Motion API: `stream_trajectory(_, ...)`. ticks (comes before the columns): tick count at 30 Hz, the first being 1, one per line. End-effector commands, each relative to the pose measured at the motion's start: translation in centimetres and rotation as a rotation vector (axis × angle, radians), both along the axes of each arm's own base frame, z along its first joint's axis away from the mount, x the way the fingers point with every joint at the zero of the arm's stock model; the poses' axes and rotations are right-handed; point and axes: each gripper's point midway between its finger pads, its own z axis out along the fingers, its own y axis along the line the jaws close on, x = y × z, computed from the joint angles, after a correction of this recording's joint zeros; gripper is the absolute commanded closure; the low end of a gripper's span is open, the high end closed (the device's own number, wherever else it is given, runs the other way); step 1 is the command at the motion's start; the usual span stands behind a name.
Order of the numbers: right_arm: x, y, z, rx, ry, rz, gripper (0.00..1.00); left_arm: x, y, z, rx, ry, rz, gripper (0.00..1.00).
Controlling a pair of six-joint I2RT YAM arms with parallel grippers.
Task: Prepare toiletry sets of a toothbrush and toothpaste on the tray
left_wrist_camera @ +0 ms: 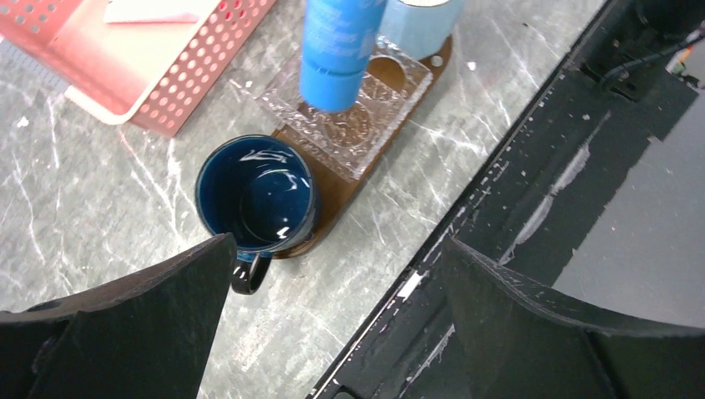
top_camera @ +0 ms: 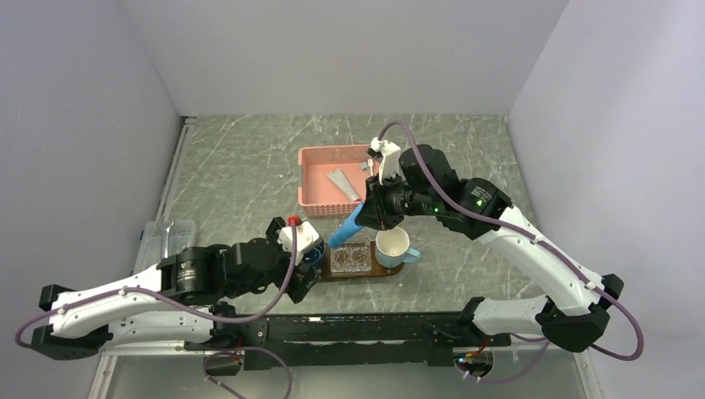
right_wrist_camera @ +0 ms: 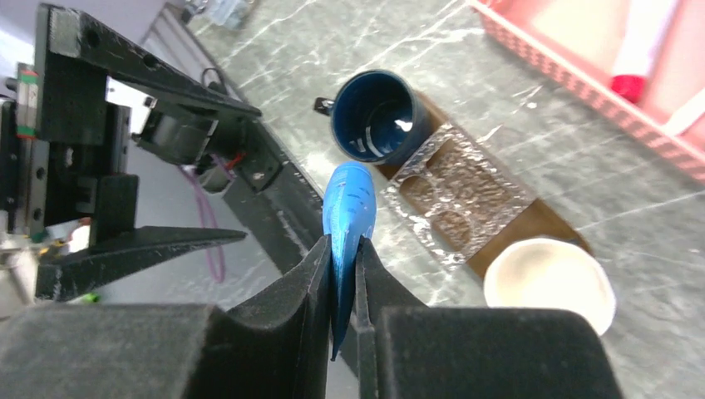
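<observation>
My right gripper (right_wrist_camera: pixel 342 266) is shut on the flat end of a blue toothpaste (right_wrist_camera: pixel 349 208) tube. The tube hangs cap down over the left part of the dark-brown tray (top_camera: pixel 397 268), and the toothpaste (top_camera: pixel 349 226) slants above a clear dish (top_camera: pixel 351 258). In the left wrist view the toothpaste (left_wrist_camera: pixel 337 50) hovers over that dish (left_wrist_camera: pixel 349 112). My left gripper (left_wrist_camera: pixel 337 283) stands open and holds nothing, just near of the dark blue mug (left_wrist_camera: pixel 256 193) at the tray's (left_wrist_camera: pixel 337 195) left end. A white toothbrush shows in the right part of the pink basket, partly hidden.
A pale mug (top_camera: pixel 392 247) stands on the tray's right end. Behind the tray, a pink basket (top_camera: pixel 312 199) holds a whitish tube (top_camera: pixel 342 184) with a red cap. A clear container (top_camera: pixel 166 237) sits at the far left. The black base rail (top_camera: pixel 349 328) runs along the near edge.
</observation>
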Motion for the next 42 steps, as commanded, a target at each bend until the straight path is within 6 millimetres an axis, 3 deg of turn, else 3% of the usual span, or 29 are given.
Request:
stream_trajectory(1,2.2,-1.3,1.4,-0.081,-0.150,-0.047,1.00,1.3,-0.1,0.8,-0.067,0.025,0.055,0.01)
stream_trajectory(13,3.5,-0.5,1.3,-0.256,-0.342,-0.037,1.00,7.2,5.0,1.4,-0.098,0.081,0.364,0.01)
stream_trajectory(25,3.9,1.0,-1.4,-0.460,-0.397,-0.016,1.00,12.0,10.2,0.6,-0.166,0.070,0.618,0.03)
stream_trajectory(33,3.9,2.0,-3.2,-0.510,-0.395,0.004,1.00,12.5,12.8,0.2,-0.168,0.036,0.725,0.04)
stream_trajectory(42,3.7,2.9,-4.9,-0.514,-0.373,0.023,1.00,12.2,12.9,0.2,-0.174,0.028,0.721,0.03)
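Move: My right hand already holds the blue toothpaste tube. The clear holder in the middle of the wooden tray lies about 4 cm ahead and 4 cm left of it, some 24 cm below. At that level the dark blue mug stands about 4 cm ahead and 16 cm left, the light blue mug 5 cm ahead and 8 cm right. From my empty left hand, the holder is some 10 cm ahead, 11 cm right and 17 cm below. I keep my right fingers shut on the toothpaste and bring it in over the clear holder: about 3 cm forward first, then mostly down some 5 cm with a little left, tilting the wrist some 35 degrees so the fingers swing from leftward to steeper down. Meanwhile my left hand, wide open, swings level about 17 cm forward-left, away from the holder, turning some 40 degrees counter-clockwise. ##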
